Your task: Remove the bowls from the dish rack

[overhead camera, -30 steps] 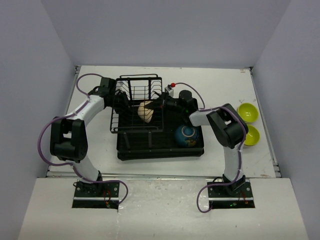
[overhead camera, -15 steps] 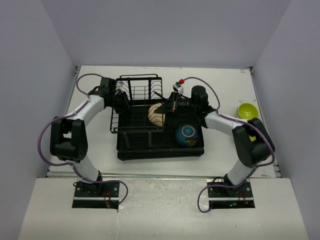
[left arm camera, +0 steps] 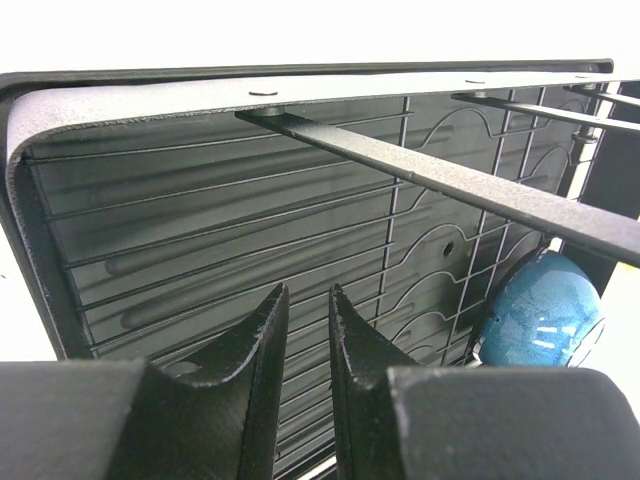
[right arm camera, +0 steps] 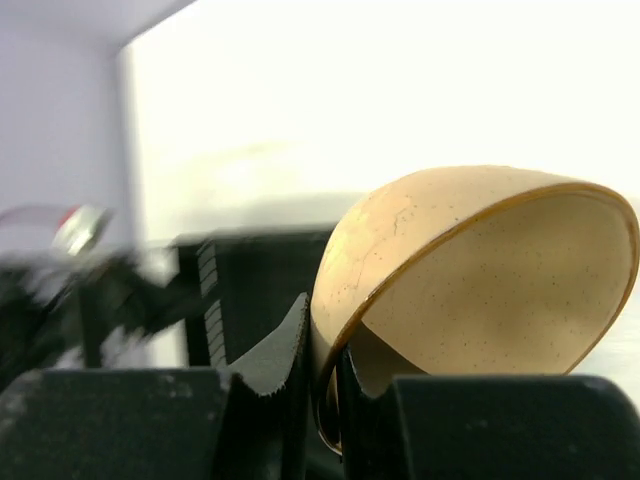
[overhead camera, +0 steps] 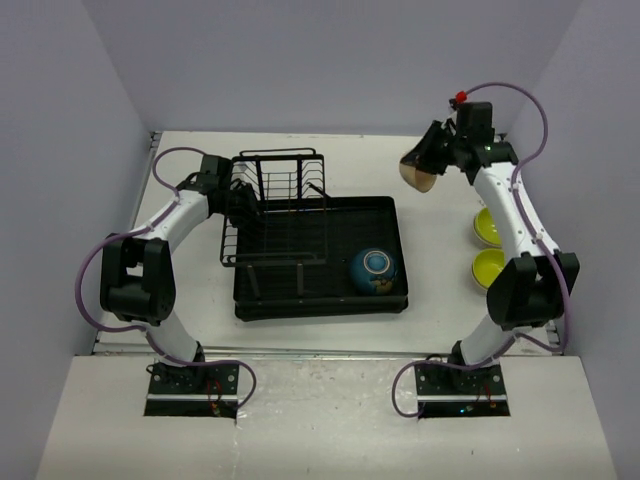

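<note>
A tan bowl (overhead camera: 417,172) hangs in the air over the table's back right, and my right gripper (overhead camera: 432,160) is shut on its rim. In the right wrist view the fingers (right arm camera: 270,370) pinch the bowl (right arm camera: 470,270) wall, its opening turned sideways. A glossy blue bowl (overhead camera: 374,270) lies in the tray of the black dish rack (overhead camera: 320,302). My left gripper (overhead camera: 240,203) sits at the rack's left wire side. Seen from the left wrist, the left gripper (left arm camera: 308,290) stands slightly open with nothing between its fingers, facing the tray (left arm camera: 200,230) and the blue bowl (left arm camera: 545,325).
Two lime-green bowls (overhead camera: 486,228) (overhead camera: 487,268) rest on the table to the right of the rack, partly behind my right arm. The rack's upright wire basket (overhead camera: 280,180) rises at the back left. Walls close in the table on three sides.
My right arm has lifted the tan bowl out of the rack and swung it up to the back right. The left arm has stayed put.
</note>
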You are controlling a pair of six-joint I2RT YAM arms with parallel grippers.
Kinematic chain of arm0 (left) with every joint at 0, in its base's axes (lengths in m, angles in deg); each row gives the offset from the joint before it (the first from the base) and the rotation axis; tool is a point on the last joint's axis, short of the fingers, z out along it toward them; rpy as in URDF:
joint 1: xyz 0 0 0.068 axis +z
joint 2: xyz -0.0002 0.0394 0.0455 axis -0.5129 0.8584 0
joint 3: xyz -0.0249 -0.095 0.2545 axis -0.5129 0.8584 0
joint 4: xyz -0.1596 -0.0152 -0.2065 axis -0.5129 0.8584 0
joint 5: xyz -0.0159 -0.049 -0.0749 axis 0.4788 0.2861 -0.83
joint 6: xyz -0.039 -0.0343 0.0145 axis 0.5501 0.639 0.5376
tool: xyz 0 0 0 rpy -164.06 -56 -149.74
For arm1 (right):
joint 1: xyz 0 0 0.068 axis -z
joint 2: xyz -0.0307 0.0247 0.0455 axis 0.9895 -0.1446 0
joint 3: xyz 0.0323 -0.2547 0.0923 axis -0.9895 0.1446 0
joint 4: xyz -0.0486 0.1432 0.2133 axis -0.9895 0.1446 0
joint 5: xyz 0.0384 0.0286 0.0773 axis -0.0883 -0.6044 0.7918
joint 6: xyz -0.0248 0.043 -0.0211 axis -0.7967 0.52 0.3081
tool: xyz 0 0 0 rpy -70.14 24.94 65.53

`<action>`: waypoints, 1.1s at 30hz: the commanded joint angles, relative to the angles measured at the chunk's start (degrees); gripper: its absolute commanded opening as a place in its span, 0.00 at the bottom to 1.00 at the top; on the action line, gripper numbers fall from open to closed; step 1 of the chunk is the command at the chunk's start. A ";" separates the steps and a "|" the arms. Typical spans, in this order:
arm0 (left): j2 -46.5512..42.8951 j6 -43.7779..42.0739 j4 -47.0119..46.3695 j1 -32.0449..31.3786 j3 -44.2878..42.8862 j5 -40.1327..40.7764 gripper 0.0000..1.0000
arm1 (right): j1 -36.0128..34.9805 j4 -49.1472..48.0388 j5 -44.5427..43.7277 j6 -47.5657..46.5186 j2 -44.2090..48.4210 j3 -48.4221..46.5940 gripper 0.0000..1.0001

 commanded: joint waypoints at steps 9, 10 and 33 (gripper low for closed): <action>0.20 0.53 0.48 -1.09 0.04 0.05 0.24 | 2.88 19.03 -35.08 -12.14 -10.50 -2.24 0.00; 0.29 0.53 0.57 -1.09 0.04 -0.04 0.24 | 2.88 18.42 -36.40 -12.06 -10.50 -0.56 0.00; 0.11 0.27 1.01 -1.09 0.65 -0.30 0.48 | 2.88 15.08 -39.23 -13.20 -17.62 8.33 0.12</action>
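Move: The right hand holds the beige bowl by its rim. The bare table spot for it is about 8 cm back, 20 cm to this hand's right and 25 cm below. Beyond it lie two yellow bowls, both some 30 cm right, one about 3 cm back and the other 16 cm back; the blue bowl in the tray is 16 cm back and 4 cm left. From the left hand, in the rack, that spot is roughly 58 cm right and 4 cm back. Down and to the right, the right arm brings the beige bowl round towards the bare table beside the yellow bowls, sinking some 22 cm; it first swings out forward, then draws back, and eases into the last few centimetres. The wrist turns over until the fingers point steeply down, still pinching the rim. The left hand stays put in the rack while its fingers spread wider on nothing. ##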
